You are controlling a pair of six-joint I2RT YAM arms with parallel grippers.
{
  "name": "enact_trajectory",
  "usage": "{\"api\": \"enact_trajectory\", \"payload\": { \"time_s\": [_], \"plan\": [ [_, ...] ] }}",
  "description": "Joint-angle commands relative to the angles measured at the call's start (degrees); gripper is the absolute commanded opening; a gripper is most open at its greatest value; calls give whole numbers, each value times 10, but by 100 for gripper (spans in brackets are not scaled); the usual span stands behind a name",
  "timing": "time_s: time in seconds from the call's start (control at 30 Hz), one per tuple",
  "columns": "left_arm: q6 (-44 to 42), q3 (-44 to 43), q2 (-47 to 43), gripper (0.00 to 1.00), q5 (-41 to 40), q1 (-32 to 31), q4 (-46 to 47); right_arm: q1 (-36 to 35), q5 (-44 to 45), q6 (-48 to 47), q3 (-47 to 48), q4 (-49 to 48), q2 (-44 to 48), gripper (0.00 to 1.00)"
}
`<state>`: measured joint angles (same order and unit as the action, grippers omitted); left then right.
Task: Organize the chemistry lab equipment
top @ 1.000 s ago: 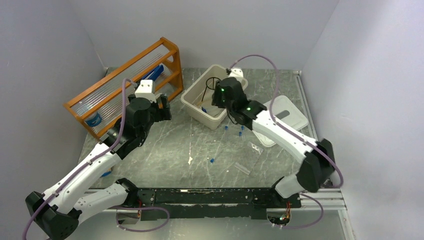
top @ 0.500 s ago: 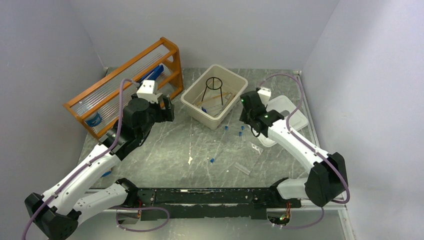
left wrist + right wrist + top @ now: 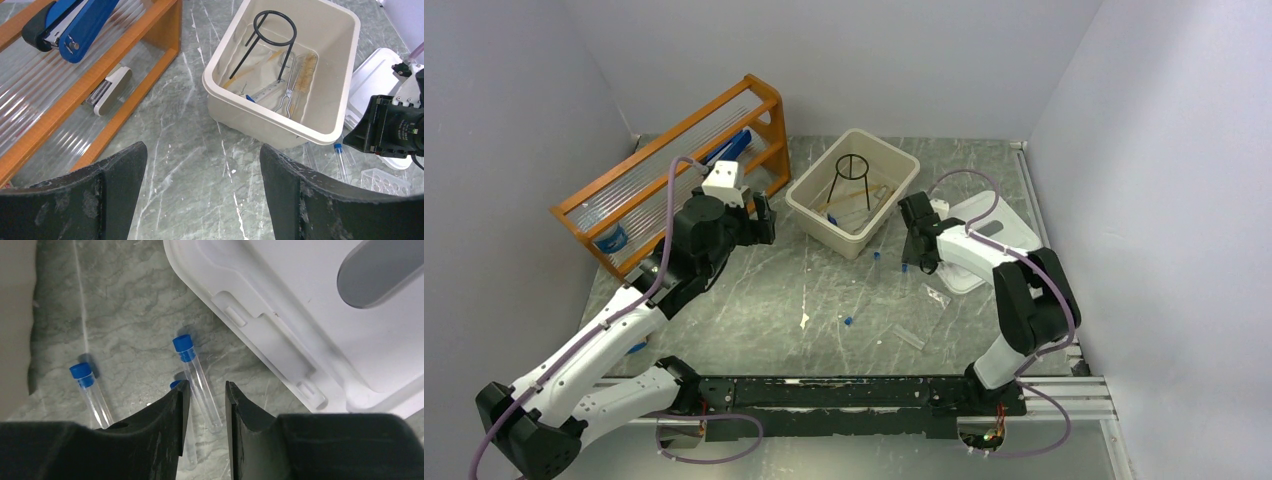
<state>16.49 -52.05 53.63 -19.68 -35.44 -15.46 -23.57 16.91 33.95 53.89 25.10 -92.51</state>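
Note:
Three blue-capped vials lie on the table between the beige tub (image 3: 15, 315) and the white lid (image 3: 310, 300). My right gripper (image 3: 206, 387) is low over them. Its narrowly parted jaws straddle the middle vial (image 3: 192, 367) with a gap on each side. A second vial (image 3: 90, 390) lies to the left, and a third one's cap (image 3: 175, 384) peeks out from under the left finger. The tub (image 3: 212, 80) holds the black tripod (image 3: 275, 22), tongs (image 3: 286, 95) and brush (image 3: 305, 70). My left gripper (image 3: 202, 150) hangs wide open over bare table, holding nothing.
The orange rack (image 3: 674, 150) stands at the back left with a blue stapler (image 3: 75, 25) in it. The white lid (image 3: 1004, 225) lies right of the tub (image 3: 799, 200). One more vial (image 3: 848, 321) and clear plastic pieces (image 3: 911, 337) lie mid-table.
My right arm has swung from over the tub down to the table on its right, onto the vials, and its jaws have narrowed. The left arm has barely moved.

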Motion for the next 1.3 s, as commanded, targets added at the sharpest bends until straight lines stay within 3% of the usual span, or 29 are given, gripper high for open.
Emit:
{"api": "enact_trajectory", "payload": {
  "time_s": [0.0, 0.2, 0.6, 0.77, 0.87, 1.07, 1.27],
  "plan": [
    [-1, 3, 1, 87, -2, 3, 22, 5, -7, -10, 7, -20, -10, 36],
    [-1, 0, 6, 86, -3, 3, 18, 5, -6, -14, 2, -26, -24, 28],
    [1, 0, 10, 86, -3, 3, 17, 5, -2, -17, -4, -48, -55, 27],
    [4, 2, 10, 86, 5, 3, 20, 5, 6, -11, -18, -64, -56, 8],
    [3, 4, 12, 87, 21, 3, 25, 5, 14, -9, -37, -89, -19, 4],
    [6, 18, 18, 88, 132, 3, 72, 5, -3, -20, -87, -154, 142, 2],
    [95, 39, 51, 93, 308, 1, 190, 5, -63, -1, -97, -151, 263, 3]
  ]
}}
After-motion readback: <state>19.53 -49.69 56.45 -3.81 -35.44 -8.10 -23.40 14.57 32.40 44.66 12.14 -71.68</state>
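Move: The blue-capped tube to be taken lies between the right fingertips' line of closing, about 2 cm below the hand, with its cap pointing forward. A second tube lies some 2 cm back and 2 cm left, a third about 5 cm left and level with the first. The box stands roughly 13 cm ahead and 9 cm left, the white lid about 6 cm ahead and 10 cm right. From the left hand, the tube is some 22 cm right, 2 cm ahead and 26 cm below. The right hand eases down about 2 cm and a touch forward onto the near-lid tube, its part-open fingers narrowing around the tube and then pinching it below the blue cap, before it lifts quickly by some 11 cm from the low point, the fingers tipping up and forward by over 20 degrees and keeping their hold. The left hand holds nearly still with fingers wide open, then late on swings about 5 cm to the right towards the box, turning clockwise some 15 degrees. ##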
